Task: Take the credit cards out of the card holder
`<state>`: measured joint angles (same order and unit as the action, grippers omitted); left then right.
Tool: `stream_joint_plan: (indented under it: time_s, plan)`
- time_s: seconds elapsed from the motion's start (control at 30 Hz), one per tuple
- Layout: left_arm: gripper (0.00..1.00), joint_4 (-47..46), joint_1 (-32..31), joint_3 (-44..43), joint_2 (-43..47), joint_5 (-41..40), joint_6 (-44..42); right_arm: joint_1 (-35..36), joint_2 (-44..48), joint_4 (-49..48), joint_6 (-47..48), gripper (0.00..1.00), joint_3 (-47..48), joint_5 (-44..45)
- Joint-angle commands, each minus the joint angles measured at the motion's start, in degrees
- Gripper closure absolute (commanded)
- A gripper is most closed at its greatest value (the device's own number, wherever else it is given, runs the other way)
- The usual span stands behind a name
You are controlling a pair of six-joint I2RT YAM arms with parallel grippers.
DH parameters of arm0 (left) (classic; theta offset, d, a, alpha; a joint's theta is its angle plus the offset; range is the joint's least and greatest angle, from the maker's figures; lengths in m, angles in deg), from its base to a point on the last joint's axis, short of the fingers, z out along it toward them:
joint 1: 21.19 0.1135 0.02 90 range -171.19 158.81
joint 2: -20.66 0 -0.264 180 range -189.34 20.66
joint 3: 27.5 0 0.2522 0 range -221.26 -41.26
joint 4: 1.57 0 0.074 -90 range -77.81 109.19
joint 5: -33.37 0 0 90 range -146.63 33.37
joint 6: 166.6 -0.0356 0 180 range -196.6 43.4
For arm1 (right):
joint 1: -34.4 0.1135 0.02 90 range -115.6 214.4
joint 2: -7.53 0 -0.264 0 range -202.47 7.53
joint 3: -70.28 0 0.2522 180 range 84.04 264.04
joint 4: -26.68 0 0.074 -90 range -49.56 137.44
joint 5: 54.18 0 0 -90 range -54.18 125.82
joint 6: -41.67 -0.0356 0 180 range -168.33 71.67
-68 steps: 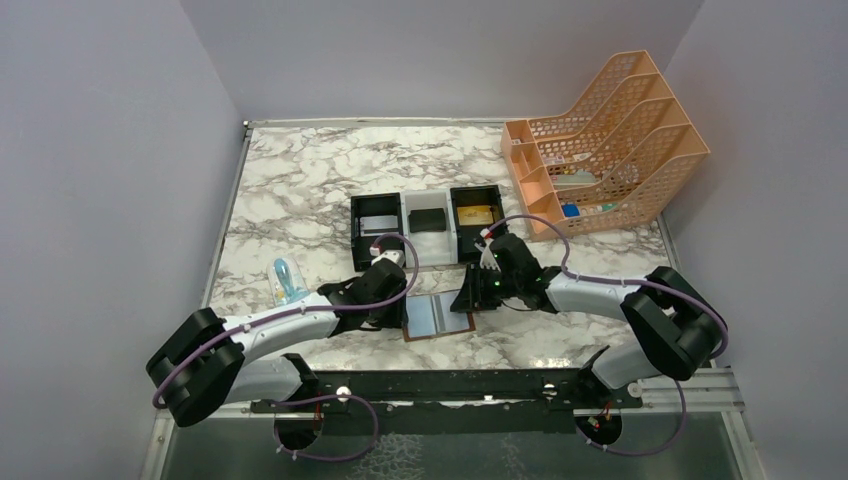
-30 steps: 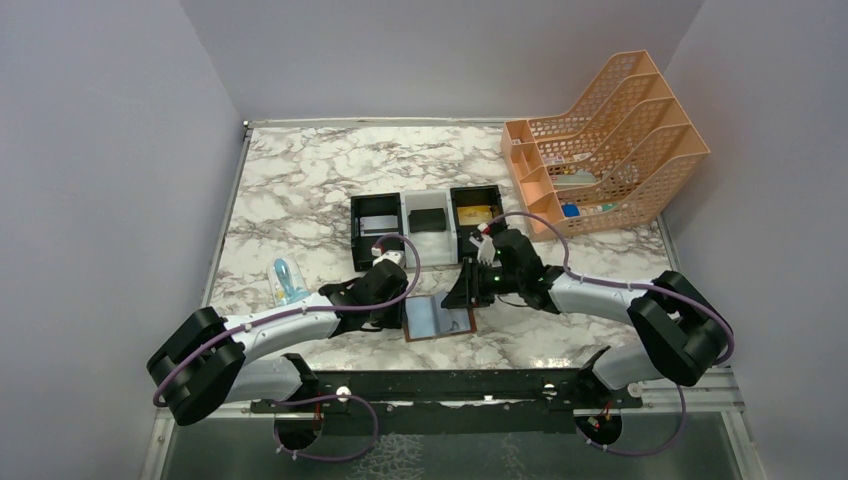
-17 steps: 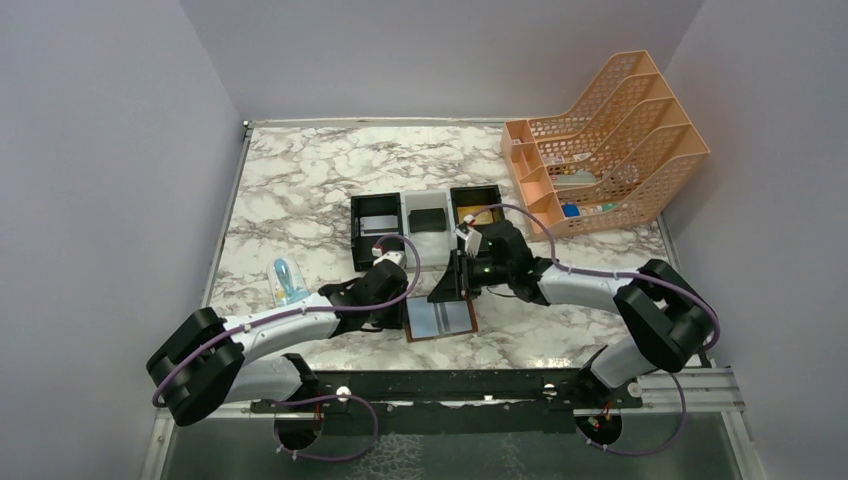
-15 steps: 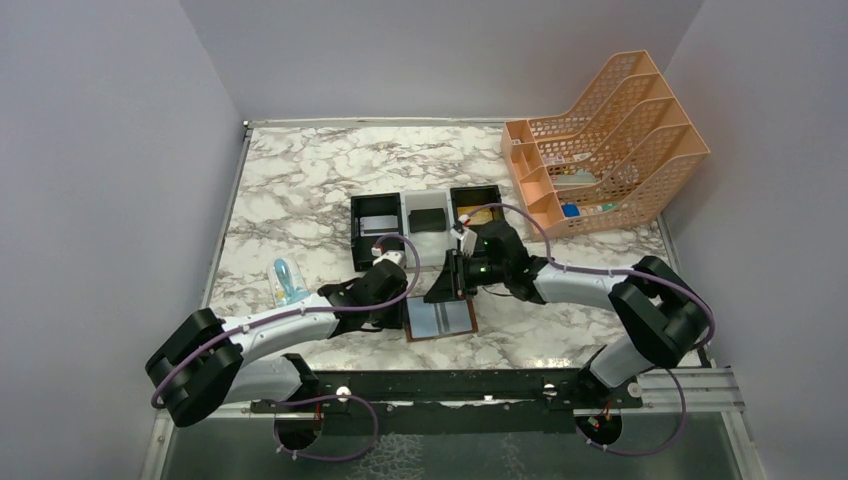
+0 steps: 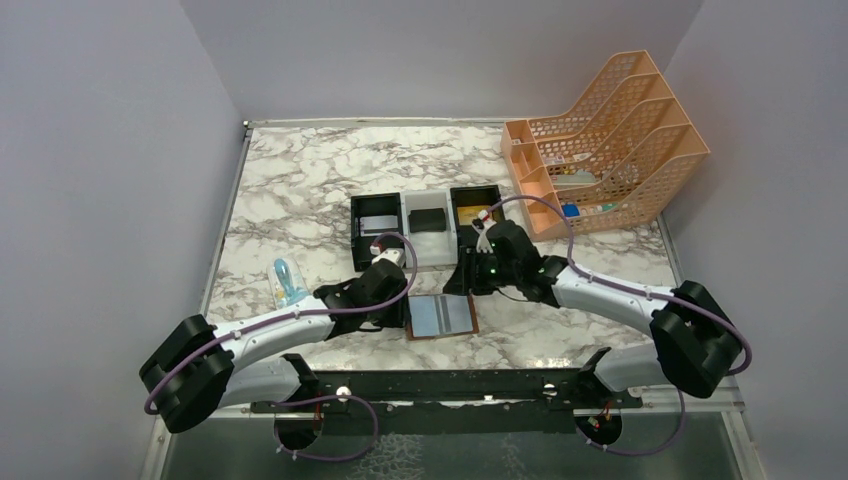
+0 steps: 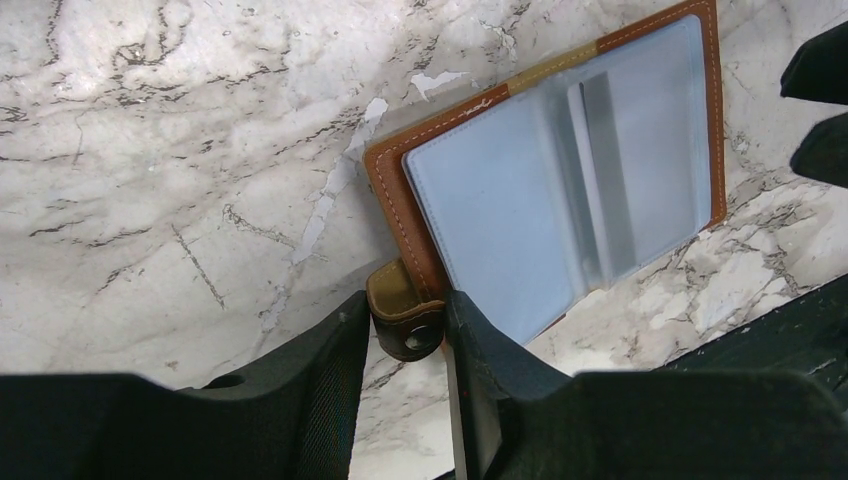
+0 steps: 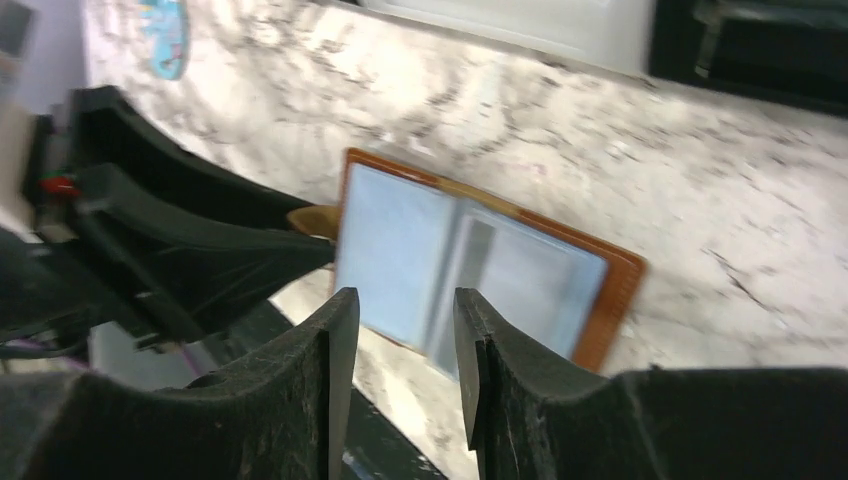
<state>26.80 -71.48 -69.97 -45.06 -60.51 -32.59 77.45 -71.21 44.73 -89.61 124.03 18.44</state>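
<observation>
The card holder lies open on the marble, brown leather with pale blue pockets; a darker strip runs down their middle. My left gripper is shut on its snap tab at the holder's left edge. My right gripper is open and empty. It hovers above the holder's far right corner. A dark grey credit card lies in the tray's left compartment. A gold-tan credit card lies in the right one.
The black-and-white three-compartment tray stands just behind the holder, with a small black block in its middle part. An orange mesh file rack fills the back right. A blue object lies behind my left arm.
My right gripper swung left over the holder, then drew back right, and its jaws spread wider. The left gripper stayed on the snap tab. The holder has not moved.
</observation>
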Motion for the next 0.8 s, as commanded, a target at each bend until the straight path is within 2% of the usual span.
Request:
stream_joint_plan:
  time_s: [0.0,0.5,0.77]
  plan:
    - [0.63,-1.0,-0.3,-0.1,-0.2,1.0,0.0,0.1,1.4,6.4,1.3,0.59,-3.6,8.6]
    - [0.62,-0.9,-0.4,-0.6,-1.9,1.6,-0.4,0.1,-2.9,1.2,0.1,0.59,-5.6,2.8]
    - [0.64,-0.9,-0.5,-0.3,-1.7,1.6,-0.3,0.1,1.1,4.0,0.7,0.59,-4.5,6.4]
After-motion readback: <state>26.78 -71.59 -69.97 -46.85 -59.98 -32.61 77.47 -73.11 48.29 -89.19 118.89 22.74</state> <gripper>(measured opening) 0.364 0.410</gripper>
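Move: The card holder's right-hand sleeve lies under the right hand, its middle some 4 cm back and 3 cm to the right, about 6 cm below; the snap strap is around 9 cm left and 4 cm back. The three-bin box stands roughly 15 cm ahead and 3 cm left. From the left hand, whose fingers have the snap strap between them, about 1 cm below the hand point, the sleeve is some 12 cm to the right, level fore and aft, 2 cm lower. The right hand, fingers already parted and kept so, sinks about 5.5 cm onto the right part of the open card holder while going some 3.5 cm right and 2 cm back, tilting about 10 degrees so the fingers point more steeply down; most of this comes early, and it then stays with the tips at the sleeve's outer edge, close over or just touching it. The left hand keeps the snap strap between its fingers at the holder's left edge and settles almost 1 cm lower. ##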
